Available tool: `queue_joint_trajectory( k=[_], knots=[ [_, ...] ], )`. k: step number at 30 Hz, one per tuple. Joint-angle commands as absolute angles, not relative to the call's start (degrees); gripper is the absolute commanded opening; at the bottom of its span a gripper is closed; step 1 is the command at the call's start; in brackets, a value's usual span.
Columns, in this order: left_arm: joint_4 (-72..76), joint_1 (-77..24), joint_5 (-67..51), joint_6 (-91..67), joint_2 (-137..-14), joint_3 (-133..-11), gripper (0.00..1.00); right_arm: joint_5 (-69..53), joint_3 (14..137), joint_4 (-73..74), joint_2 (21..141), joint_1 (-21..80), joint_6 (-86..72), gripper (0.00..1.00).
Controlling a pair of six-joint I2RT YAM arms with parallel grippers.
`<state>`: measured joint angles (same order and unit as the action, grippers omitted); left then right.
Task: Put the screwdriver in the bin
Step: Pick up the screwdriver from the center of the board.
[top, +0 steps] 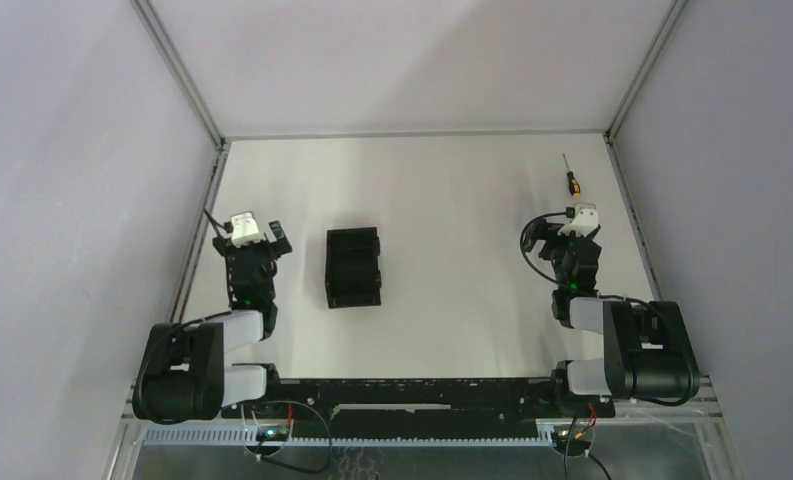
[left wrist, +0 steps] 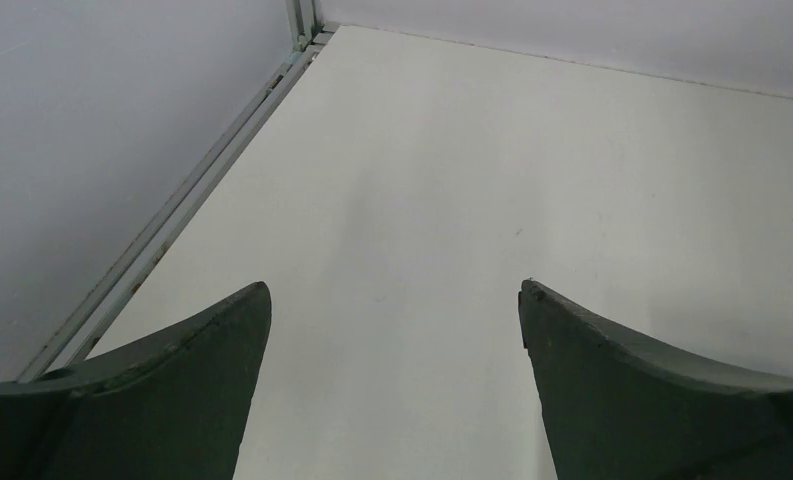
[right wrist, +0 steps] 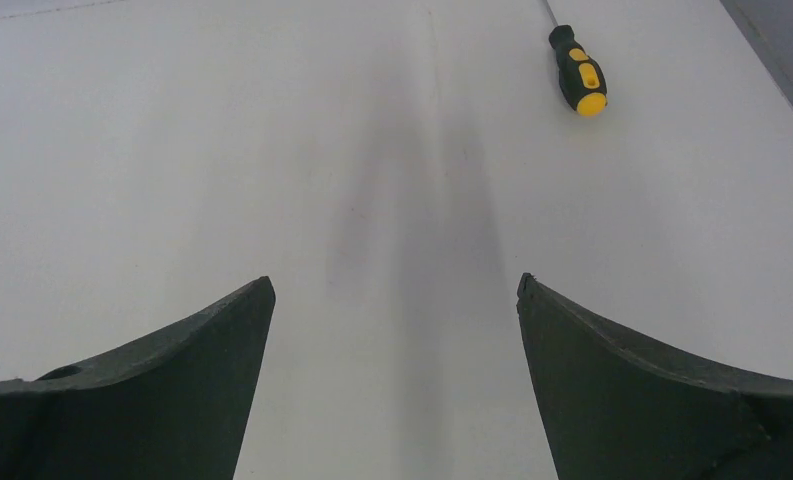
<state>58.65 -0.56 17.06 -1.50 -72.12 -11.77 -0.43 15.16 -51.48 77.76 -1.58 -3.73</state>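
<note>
The screwdriver [top: 571, 181], yellow and black in the handle with a thin dark shaft, lies at the table's far right, its shaft pointing away from the arms. The right wrist view shows the screwdriver [right wrist: 578, 78] ahead and to the right of my right gripper [right wrist: 395, 282], which stands open over bare table. In the top view the right gripper [top: 562, 228] is a short way nearer than the tool. The black bin [top: 331, 270] sits left of the middle. My left gripper [top: 255, 232] is left of the bin, and the left gripper [left wrist: 395, 290] is open with nothing in it.
A metal rail [left wrist: 182, 205] runs along the table's left edge beside the grey wall. A like rail [top: 632, 215] borders the right edge, close to the screwdriver. The back wall stands beyond the far edge.
</note>
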Motion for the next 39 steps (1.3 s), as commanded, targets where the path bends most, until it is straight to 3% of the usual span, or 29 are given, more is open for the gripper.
queue_joint_trajectory(
  k=[1, 18, 22, 28, 39],
  knots=[
    [60.7, -0.2, 16.2, -0.8, -72.1, -11.0, 0.98, -0.3, 15.0, -53.9, 77.8, -1.6, -3.2, 1.0],
    [60.7, -0.2, 16.2, -0.8, -72.1, -11.0, 0.98, 1.6, 16.1, -51.0, 75.8, -0.8, -2.7, 1.0],
    [60.7, -0.2, 16.2, -0.8, -72.1, -11.0, 0.98, 2.2, 25.6, -30.7, 70.3, -0.9, -1.5, 1.0],
    [60.7, -0.2, 16.2, -0.8, -72.1, -11.0, 0.98, 3.7, 37.1, -15.6, 67.7, -3.0, 1.2, 1.0],
    [60.7, -0.2, 16.2, -0.8, -72.2, -11.0, 0.98, 5.1, 68.6, 9.6, 83.9, -7.2, 1.5, 1.0]
  ],
)
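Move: The screwdriver lies out near the far right corner of the table, about 25 cm ahead of the right hand, some 11 cm to its right and about 9 cm below it. Nothing stands close to it; the black bin is far off, roughly 45 cm to the right hand's left and about 3 cm farther back. From the left hand, which stays idle, the screwdriver is around 27 cm ahead and some 75 cm to the right. After resting empty and wide open, the right hand rises steeply, about 15 cm in all, gaining height over the table before any descent to the screwdriver. As it climbs it reaches out some 7 cm forward and about 5 cm to the right, closing the level gap to the screwdriver, with the wrist turning slightly clockwise and the fingers staying open and touching nothing. ##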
